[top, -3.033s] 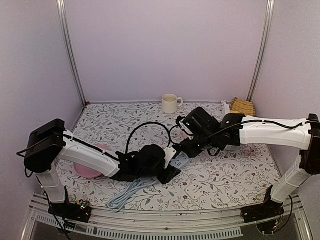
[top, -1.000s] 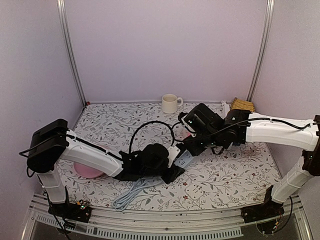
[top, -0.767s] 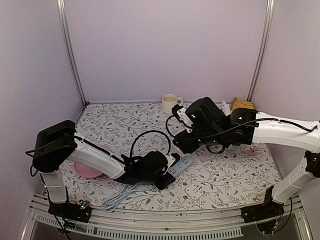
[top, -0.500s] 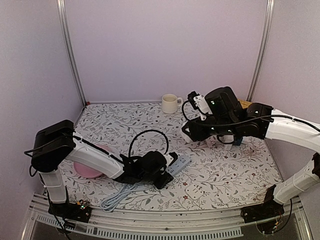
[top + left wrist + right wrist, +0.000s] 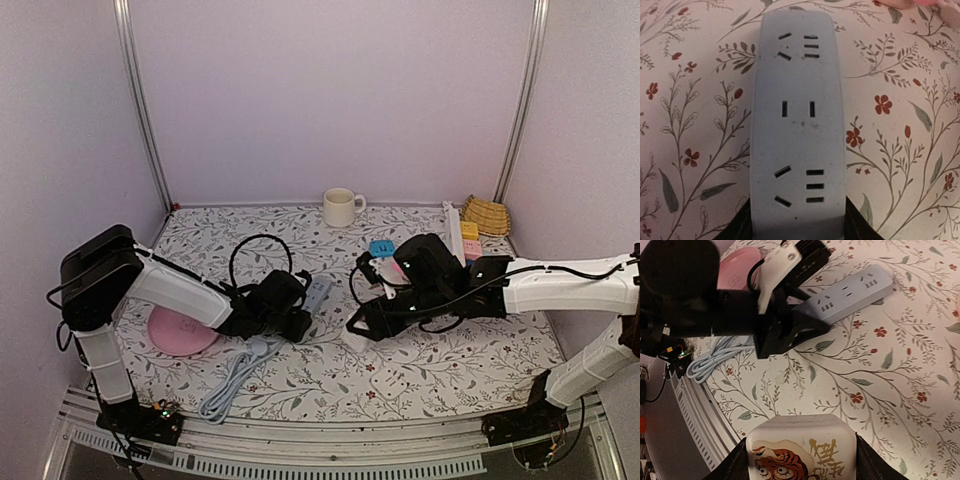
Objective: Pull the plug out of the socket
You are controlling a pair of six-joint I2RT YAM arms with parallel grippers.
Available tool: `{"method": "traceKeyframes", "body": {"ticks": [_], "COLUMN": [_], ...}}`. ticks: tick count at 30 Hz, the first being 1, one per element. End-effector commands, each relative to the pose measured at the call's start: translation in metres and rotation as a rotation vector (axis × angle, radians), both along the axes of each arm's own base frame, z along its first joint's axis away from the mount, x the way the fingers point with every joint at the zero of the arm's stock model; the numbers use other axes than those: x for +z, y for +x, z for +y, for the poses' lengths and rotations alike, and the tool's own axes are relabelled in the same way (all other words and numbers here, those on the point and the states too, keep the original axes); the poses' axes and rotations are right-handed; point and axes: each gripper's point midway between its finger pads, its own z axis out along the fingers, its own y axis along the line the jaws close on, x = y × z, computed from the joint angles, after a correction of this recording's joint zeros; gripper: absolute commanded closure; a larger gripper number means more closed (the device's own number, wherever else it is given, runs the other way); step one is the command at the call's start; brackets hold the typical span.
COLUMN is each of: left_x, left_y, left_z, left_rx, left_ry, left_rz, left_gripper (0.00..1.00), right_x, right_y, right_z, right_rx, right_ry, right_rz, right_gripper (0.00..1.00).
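Note:
The socket is a pale grey power strip [image 5: 797, 130] lying flat on the flowered tablecloth; all its outlets are empty. My left gripper [image 5: 797, 225] is shut on its near end, with a dark finger [image 5: 740, 227] on each side. In the top view the strip [image 5: 317, 291] lies left of centre, with the left gripper [image 5: 298, 320] at its near end. The plug [image 5: 801, 450] is a white block with a tiger picture. My right gripper [image 5: 801, 445] is shut on it and holds it well above the cloth, apart from the strip [image 5: 850, 292]. The right gripper [image 5: 362, 325] partly hides the plug from above.
The strip's light blue cable [image 5: 235, 375] trails toward the front edge. A pink plate [image 5: 180, 330] lies at the left, a cream mug [image 5: 340, 207] at the back, a woven basket [image 5: 487, 214] and small coloured blocks [image 5: 381, 247] at the back right. A white tag [image 5: 383, 383] lies near front.
The right gripper pulled the plug out of the strip, rose toward the back, then came down to the strip's right. The left gripper carried the strip leftward and turned it.

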Motion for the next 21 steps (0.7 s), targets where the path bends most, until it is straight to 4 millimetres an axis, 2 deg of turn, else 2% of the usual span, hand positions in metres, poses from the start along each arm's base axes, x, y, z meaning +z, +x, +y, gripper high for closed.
{"method": "traceKeyframes", "body": {"ticks": [1, 5, 9, 15, 21], "left_x": [0.001, 0.002, 0.004, 0.003, 0.003], "left_y": [0.022, 0.048, 0.072, 0.099, 0.111], "left_z": [0.026, 0.04, 0.052, 0.066, 0.073], "left_rx": [0.096, 0.148, 0.191, 0.219, 0.231], "left_ry": [0.013, 0.007, -0.002, 0.001, -0.011], "left_rz": [0.033, 0.045, 0.052, 0.064, 0.069], "left_gripper": [1.0, 1.0, 0.99, 0.99, 0.98], "right_x": [0.0, -0.024, -0.039, -0.054, -0.073], "right_y": [-0.042, -0.059, -0.064, -0.078, -0.076], "right_z": [0.06, 0.083, 0.089, 0.086, 0.065], "right_rx": [0.164, 0.224, 0.241, 0.281, 0.236], "right_ry": [0.169, 0.196, 0.199, 0.198, 0.154], "right_rz": [0.101, 0.195, 0.246, 0.315, 0.35], "right_gripper": [0.67, 0.67, 0.65, 0.57, 0.39]}}
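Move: The left fingers hold the near end of the grey socket strip; open table for it lies about 10 cm ahead and 7 cm left, just below hand level. The pink plate is some 23 cm left and level, the cable coil 14 cm left and 15 cm back. The right hand holds the white plug; clear table for it lies about 9 cm back, 7 cm left and 14 cm down, with the cable coil roughly 25 cm left and 8 cm back. The left hand keeps its grip on the socket strip and carries it level, close along the table top, about 10 cm forward and 7 cm left, away from the plug, turning it some 15 degrees counter-clockwise. The right hand, still gripping the plug, swings back, left and down at once, quickly at first and then easing into a slower sink and draw back towards the front rail, its fingertips tilting back and the hand turning a little counter-clockwise. ##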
